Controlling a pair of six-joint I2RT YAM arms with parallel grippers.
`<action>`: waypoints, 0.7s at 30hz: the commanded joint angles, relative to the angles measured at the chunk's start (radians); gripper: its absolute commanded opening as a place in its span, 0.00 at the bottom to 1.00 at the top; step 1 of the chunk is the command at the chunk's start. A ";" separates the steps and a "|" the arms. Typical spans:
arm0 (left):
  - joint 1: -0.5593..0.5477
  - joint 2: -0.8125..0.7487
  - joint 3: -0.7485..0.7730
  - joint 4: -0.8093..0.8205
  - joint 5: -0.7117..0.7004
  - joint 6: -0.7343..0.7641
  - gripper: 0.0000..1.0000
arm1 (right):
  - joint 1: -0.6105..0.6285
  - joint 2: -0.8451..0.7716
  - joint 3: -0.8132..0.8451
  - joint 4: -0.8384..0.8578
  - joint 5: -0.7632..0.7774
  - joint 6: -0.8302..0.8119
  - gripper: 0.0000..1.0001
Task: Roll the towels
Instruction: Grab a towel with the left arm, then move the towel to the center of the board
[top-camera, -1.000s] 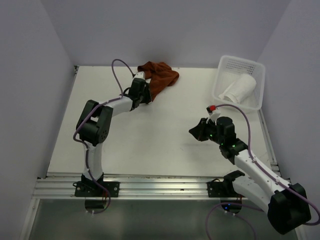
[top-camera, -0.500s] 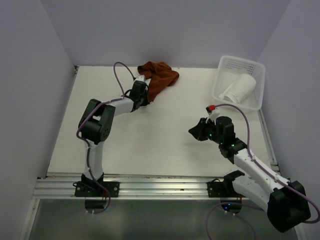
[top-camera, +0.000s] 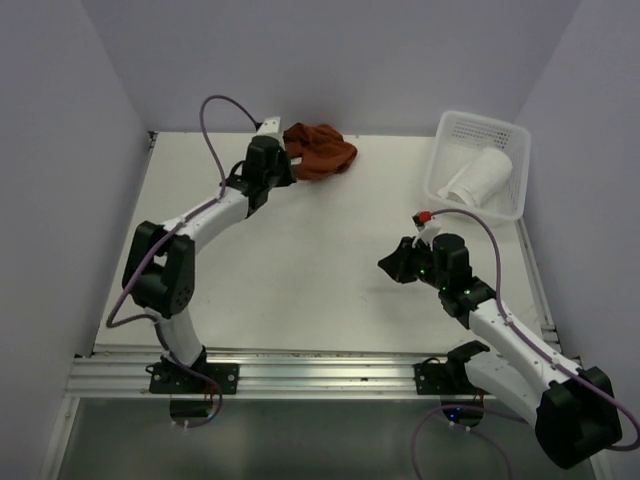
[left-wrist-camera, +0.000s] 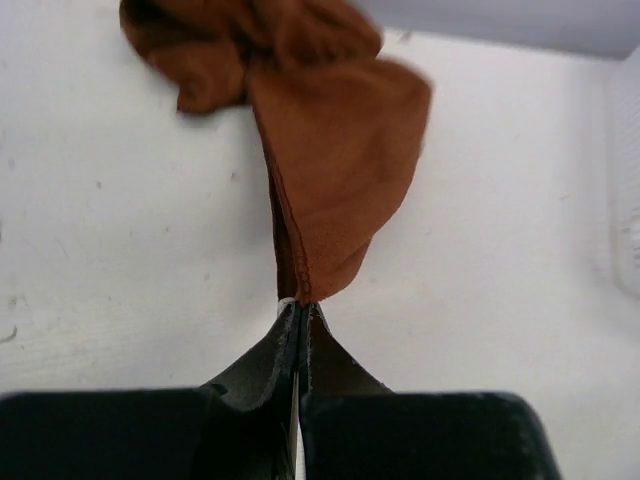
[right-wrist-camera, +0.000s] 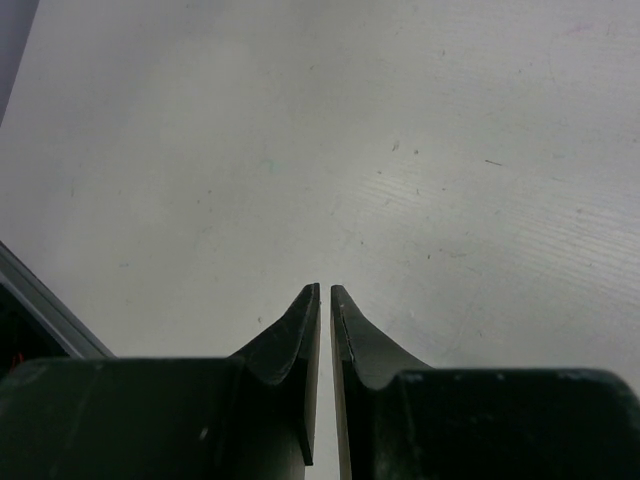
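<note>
The rust-brown towel (top-camera: 322, 150) lies crumpled at the back of the table, near the middle. My left gripper (top-camera: 287, 152) is at its left side, shut on a hemmed edge. In the left wrist view a fold of the brown towel (left-wrist-camera: 335, 160) runs from the heap down into the closed left gripper (left-wrist-camera: 300, 306). The white towel (top-camera: 478, 177) lies rolled inside the basket. My right gripper (top-camera: 392, 264) hovers over bare table at the right. In its wrist view the right gripper (right-wrist-camera: 325, 290) shows only a thin slit and holds nothing.
A white perforated basket (top-camera: 481, 122) stands at the back right corner. The side walls stand close to the table's left and right edges. An aluminium rail (top-camera: 300, 365) runs along the near edge, by the arm bases.
My left gripper has closed on the brown towel's edge, and the left arm has lifted it straight up. The towel's trailing part has drawn in toward the heap. The right arm stays still.
</note>
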 joint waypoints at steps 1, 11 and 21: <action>-0.027 -0.241 0.014 0.011 0.019 0.061 0.00 | 0.003 -0.052 0.026 -0.024 -0.012 -0.015 0.13; -0.171 -0.615 0.083 -0.140 0.104 0.156 0.00 | 0.019 -0.139 0.039 -0.144 -0.012 0.055 0.30; -0.196 -1.066 -0.075 -0.417 -0.099 0.064 0.00 | 0.035 -0.044 0.084 -0.188 0.017 0.077 0.51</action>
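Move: The left fingers, some 11 cm above the table, already hold the near tip of the brown towel. Its bulk still lies about 14 cm ahead of them, 6 cm to the right and 10 cm lower. The basket with the rolled white towel stands roughly 46 cm to the left hand's right and 8 cm farther out. From the right hand the brown towel is about 38 cm ahead, 13 cm left and 10 cm down. Up first and fast, then ever more back towards the base: the left arm hoists the pinched tip of the brown towel about 35 cm and draws it some 24 cm back, its fingers tipping up from a downward slant to nearly level and staying shut. Meanwhile the right hand eases a couple of centimetres back and opens its nearly shut fingers to about half, touching nothing. ##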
